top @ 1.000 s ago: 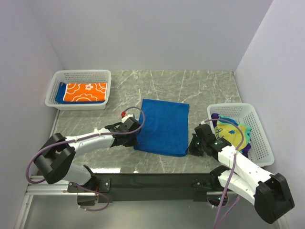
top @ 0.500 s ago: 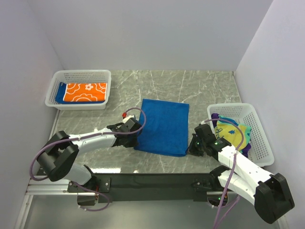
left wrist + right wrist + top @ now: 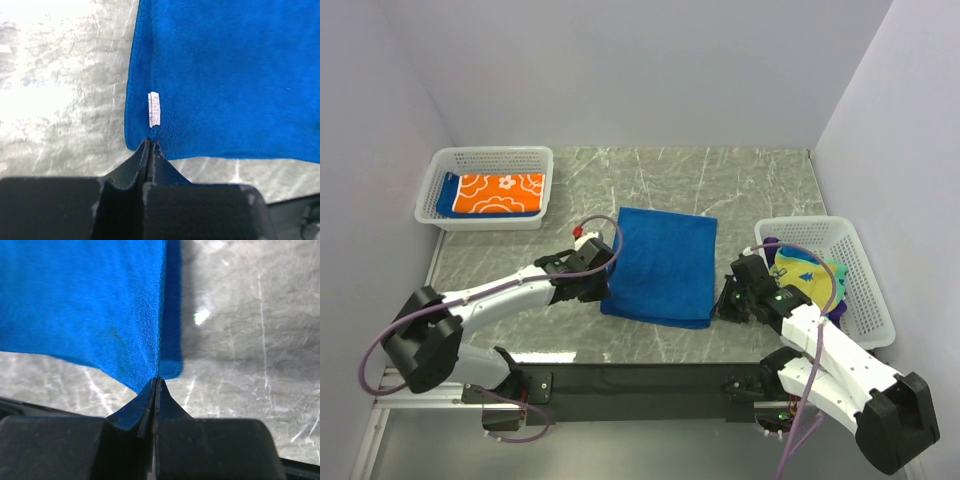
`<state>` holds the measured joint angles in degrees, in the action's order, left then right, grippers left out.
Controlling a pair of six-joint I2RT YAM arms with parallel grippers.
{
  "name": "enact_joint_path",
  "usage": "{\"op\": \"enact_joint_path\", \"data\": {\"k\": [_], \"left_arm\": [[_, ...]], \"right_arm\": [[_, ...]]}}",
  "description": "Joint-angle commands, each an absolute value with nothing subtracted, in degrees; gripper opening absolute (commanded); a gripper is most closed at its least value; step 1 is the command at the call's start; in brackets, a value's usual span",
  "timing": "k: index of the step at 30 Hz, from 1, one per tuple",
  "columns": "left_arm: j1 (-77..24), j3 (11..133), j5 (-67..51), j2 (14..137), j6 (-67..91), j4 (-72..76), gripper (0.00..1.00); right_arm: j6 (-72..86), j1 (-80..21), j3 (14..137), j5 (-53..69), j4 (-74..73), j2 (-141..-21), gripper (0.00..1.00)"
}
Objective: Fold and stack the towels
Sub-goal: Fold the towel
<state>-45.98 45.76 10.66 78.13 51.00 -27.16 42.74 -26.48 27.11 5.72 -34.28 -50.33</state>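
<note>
A plain royal blue towel [image 3: 663, 264] lies spread on the marble table between both arms. My left gripper [image 3: 603, 290] is shut on its near left corner, just below the white label [image 3: 154, 108] on the cloth [image 3: 225, 75]. My right gripper [image 3: 722, 308] is shut on the near right corner [image 3: 159, 371], which lifts slightly off the table. An orange towel with white flowers [image 3: 499, 193] lies folded on a blue one in the left basket [image 3: 488, 160]. Crumpled towels, yellow, teal patterned and purple [image 3: 808, 275], sit in the right basket [image 3: 860, 290].
Both white mesh baskets stand at the table's sides, left one at the back, right one nearer. Grey marble tabletop [image 3: 700, 180] shows behind the blue towel. White walls close in on three sides.
My left gripper has closed on the towel's near left corner and risen slightly. The right arm has edged up a little, still holding its corner.
</note>
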Motion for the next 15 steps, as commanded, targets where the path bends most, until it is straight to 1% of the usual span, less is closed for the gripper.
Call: {"op": "enact_joint_path", "data": {"k": [1,8,12,15], "left_arm": [[-46.2,46.9,11.6,74.0,52.7,-31.0,0.01],[-46.3,41.5,9.1,73.6,53.7,-30.2,0.01],[-46.1,39.6,7.8,77.2,53.2,-27.7,0.01],[-46.1,39.4,7.6,80.7,52.6,-27.3,0.01]], "right_arm": [[41.7,-26.3,30.5,6.2,-38.3,-47.9,0.0],[42.7,-26.4,26.8,9.5,-36.5,-47.8,0.0],[42.9,-26.5,23.5,9.8,-35.2,-49.6,0.0],[44.1,-26.8,23.5,8.2,-35.2,-50.9,0.0]]}}
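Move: My fingers already pinch the blue towel's two near corners a few centimetres up. I'm taking them to bare table: for my left hand about 3 cm back, 3 cm left and 4 cm below, for my right some 3 cm straight back and 3 cm below. The towel's middle lies roughly 7 cm ahead and 12 cm right of my left hand, 9 cm ahead and 12 cm left of my right. From the right hand the white basket is about 6 cm ahead, 23 cm right. Keeping both pinches shut, I lift the near corners another centimetre or so, then swing them back towards my base and down to the table. My left hand sinks about 5 cm from its top, draws back 3 cm and spreads some 2 cm left; my right goes back and down roughly 3 cm each. Both tip their fingers slightly back towards me. ##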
